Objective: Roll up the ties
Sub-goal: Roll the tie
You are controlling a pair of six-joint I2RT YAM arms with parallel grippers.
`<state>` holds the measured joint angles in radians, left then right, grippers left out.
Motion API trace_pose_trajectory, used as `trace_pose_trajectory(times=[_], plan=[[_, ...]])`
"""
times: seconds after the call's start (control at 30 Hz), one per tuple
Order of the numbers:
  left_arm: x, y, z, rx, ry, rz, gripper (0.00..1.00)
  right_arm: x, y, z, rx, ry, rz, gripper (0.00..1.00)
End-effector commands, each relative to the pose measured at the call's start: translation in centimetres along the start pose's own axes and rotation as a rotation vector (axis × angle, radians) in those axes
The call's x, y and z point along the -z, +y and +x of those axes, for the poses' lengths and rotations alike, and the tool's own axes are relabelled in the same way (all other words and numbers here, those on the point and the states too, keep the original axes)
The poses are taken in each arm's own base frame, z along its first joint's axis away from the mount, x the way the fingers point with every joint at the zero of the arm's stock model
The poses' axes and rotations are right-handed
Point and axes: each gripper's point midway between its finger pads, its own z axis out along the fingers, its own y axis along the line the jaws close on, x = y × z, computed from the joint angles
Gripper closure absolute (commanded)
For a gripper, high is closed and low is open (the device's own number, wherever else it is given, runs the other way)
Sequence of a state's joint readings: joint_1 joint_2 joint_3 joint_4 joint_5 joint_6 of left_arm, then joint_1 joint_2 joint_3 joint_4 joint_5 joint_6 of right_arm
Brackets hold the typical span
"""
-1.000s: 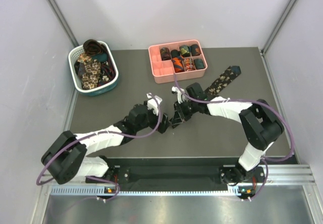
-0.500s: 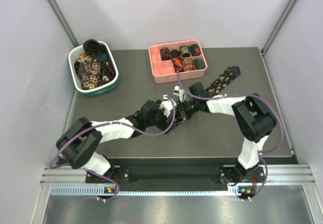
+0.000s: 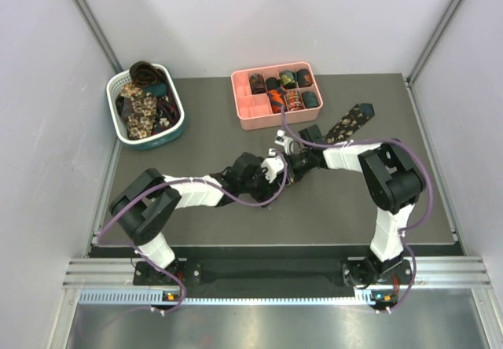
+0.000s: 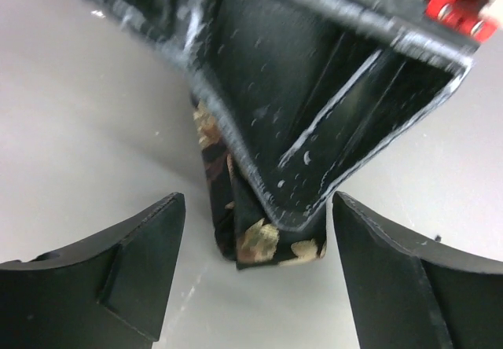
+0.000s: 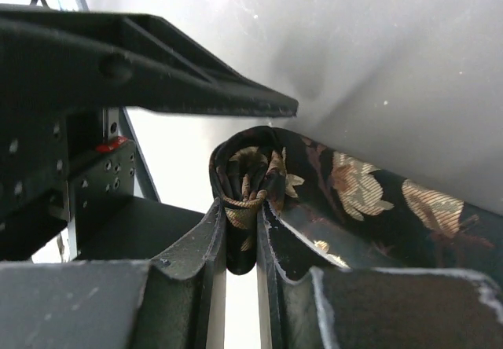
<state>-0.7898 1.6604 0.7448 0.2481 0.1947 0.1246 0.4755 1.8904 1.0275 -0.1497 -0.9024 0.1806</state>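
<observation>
A dark tie with beige flowers lies diagonally on the table, its wide end at the back right. Its near end is wound into a small coil. My right gripper is shut on that coil, at mid table. My left gripper has come in from the left and is open. Its two fingers stand one on each side of the coil without touching it. One finger of the right gripper covers most of the coil in the left wrist view.
A pink divided tray at the back centre holds several rolled ties. A white-and-teal basket at the back left holds loose ties. Grey walls close in both sides of the table.
The left arm has reached to the right until its gripper straddles the coil, and its jaws have narrowed a little. The right gripper has drawn back slightly, still gripping the coil.
</observation>
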Motion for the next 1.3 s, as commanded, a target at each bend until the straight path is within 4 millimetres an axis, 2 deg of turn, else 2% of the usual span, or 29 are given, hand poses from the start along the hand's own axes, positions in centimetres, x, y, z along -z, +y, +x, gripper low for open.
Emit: trace_pose_trajectory(times=[0.0, 0.43, 0.47, 0.5, 0.53, 0.63, 0.7, 0.83, 1.0, 1.17, 1.27], plan=[[-0.8, -0.5, -1.7, -0.041, -0.02, 0.03, 0.21, 0.1, -0.5, -1.2, 0.039, -0.014, -0.016, 1.0], [-1.6, -0.8, 0.4, -0.061, 0.073, 0.026, 0.39, -0.1, -2.5, -0.9, -0.009, 0.001, -0.012, 0.98], [-1.7, -0.9, 0.5, -0.067, 0.077, 0.028, 0.42, 0.0, -2.6, -0.9, -0.01, 0.0, -0.01, 0.97], [-1.7, -1.0, 1.2, -0.065, 0.098, 0.027, 0.5, 0.0, -2.6, -0.8, -0.01, 0.001, -0.008, 0.96], [-1.7, -1.0, 1.3, -0.068, 0.105, 0.027, 0.53, 0.0, -2.7, -0.7, -0.013, 0.001, -0.005, 0.94], [-1.8, -1.3, 1.9, -0.074, 0.135, 0.027, 0.58, 0.0, -2.9, -0.5, -0.012, 0.0, 0.002, 0.92], [-1.8, -1.8, 2.1, -0.07, 0.154, 0.035, 0.58, 0.0, -3.0, -0.3, -0.016, 0.002, 0.004, 0.91], [-1.7, -2.6, 2.2, -0.052, 0.192, 0.048, 0.51, -0.1, -3.2, -0.3, -0.018, -0.001, 0.003, 0.9], [-1.6, -2.4, 3.5, -0.019, 0.264, 0.03, 0.48, -0.1, -3.1, -0.2, -0.015, -0.005, 0.001, 0.88], [-2.0, -3.0, 4.7, 0.006, 0.296, 0.056, 0.54, 0.0, -3.2, -0.2, -0.016, -0.007, 0.001, 0.87], [-2.0, -3.4, 5.2, 0.019, 0.309, 0.076, 0.59, 0.0, -3.1, -0.2, -0.011, -0.009, 0.002, 0.82]])
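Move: The rolled part of the tie lies only about 2 cm to the right of the left fingertips, level fore and aft and 1 cm lower. The right hand already pinches this roll, whose middle is about 1 cm to that hand's left. From the left hand, the unrolled tie end lies some 19 cm ahead and 22 cm right, 3 cm lower, and the pink tray about 24 cm straight ahead. Left hand eases about 2 cm right and down, closing onto the roll the right, still pinching, lowers slightly. ##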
